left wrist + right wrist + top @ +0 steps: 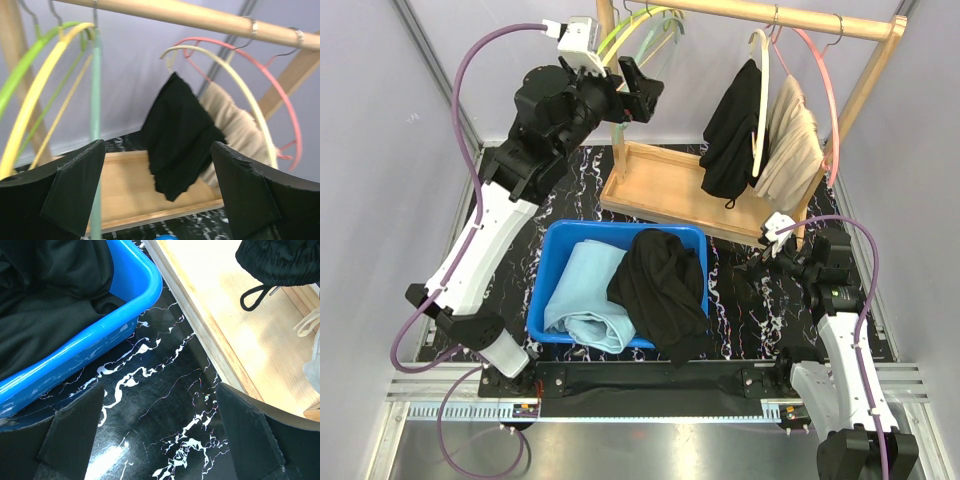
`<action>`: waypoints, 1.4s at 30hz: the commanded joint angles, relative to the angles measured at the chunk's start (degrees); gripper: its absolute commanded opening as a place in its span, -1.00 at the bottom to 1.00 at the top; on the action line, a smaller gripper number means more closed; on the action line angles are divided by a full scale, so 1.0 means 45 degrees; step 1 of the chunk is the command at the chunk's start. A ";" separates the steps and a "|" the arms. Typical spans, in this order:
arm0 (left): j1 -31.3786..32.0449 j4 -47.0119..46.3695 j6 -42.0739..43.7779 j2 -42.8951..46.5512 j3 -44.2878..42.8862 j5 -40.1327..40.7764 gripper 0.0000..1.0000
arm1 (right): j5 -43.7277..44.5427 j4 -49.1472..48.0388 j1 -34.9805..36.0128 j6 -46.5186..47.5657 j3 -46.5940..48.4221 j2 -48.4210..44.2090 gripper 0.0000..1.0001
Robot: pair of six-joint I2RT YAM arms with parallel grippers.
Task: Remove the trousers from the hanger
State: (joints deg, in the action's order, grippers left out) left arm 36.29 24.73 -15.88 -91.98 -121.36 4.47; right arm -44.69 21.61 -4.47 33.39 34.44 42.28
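Note:
Black trousers (730, 135) hang on a cream hanger (761, 90) and beige trousers (790, 148) on a pink hanger (823, 90), both on the wooden rail (770, 14). Light blue trousers (582, 292) and another black pair (660, 288) lie in the blue bin (552, 250). My left gripper (650, 92) is raised beside the empty hangers, open and holding nothing. In the left wrist view it (156, 150) faces the hanging black trousers (180, 135) and beige trousers (235, 125). My right gripper (157, 390) is open, low over the marbled table.
Empty green (25, 65), yellow (35, 95) and teal (95, 90) hangers hang at the rail's left end, the teal one close to my left finger. The rack's wooden base (660, 185) stands behind the bin. The bin's corner (145, 295) lies left of my right gripper.

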 commanded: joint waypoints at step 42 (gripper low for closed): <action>0.4396 -0.1999 0.2178 -0.6805 -0.5101 0.5568 -0.52 | -0.0109 -0.0739 -0.0218 0.0159 -0.0113 -0.0802 0.99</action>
State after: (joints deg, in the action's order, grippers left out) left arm 56.42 20.80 -12.34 -122.72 -141.32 23.75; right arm -44.66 20.75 -4.99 33.58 34.02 39.27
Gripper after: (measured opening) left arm 0.288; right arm 0.994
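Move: The near arm of the cream hanger lies about 21 cm to the left hand's right, 3 cm ahead and 11 cm below. The black trousers hang from it, some 17 cm right, 8 cm ahead and 22 cm down; the beige trousers hang about 29 cm right, 7 cm ahead and 22 cm down. The emptied hangers bunch about 10 cm ahead, 4 cm left and 8 cm down. From the idle right hand, the cream hanger is some 15 cm ahead, 2 cm left and 24 cm higher. Bring the open left gripper about 20 cm to the right and some 11 cm down, away from the emptied hangers to the near arm of the cream hanger. Draw back about 3 cm on the way while turning the fingers some 20 degrees clockwise and tipping them down, then ease forward again, undo most of that turn, and start closing the fingers around the hanger's arm. ##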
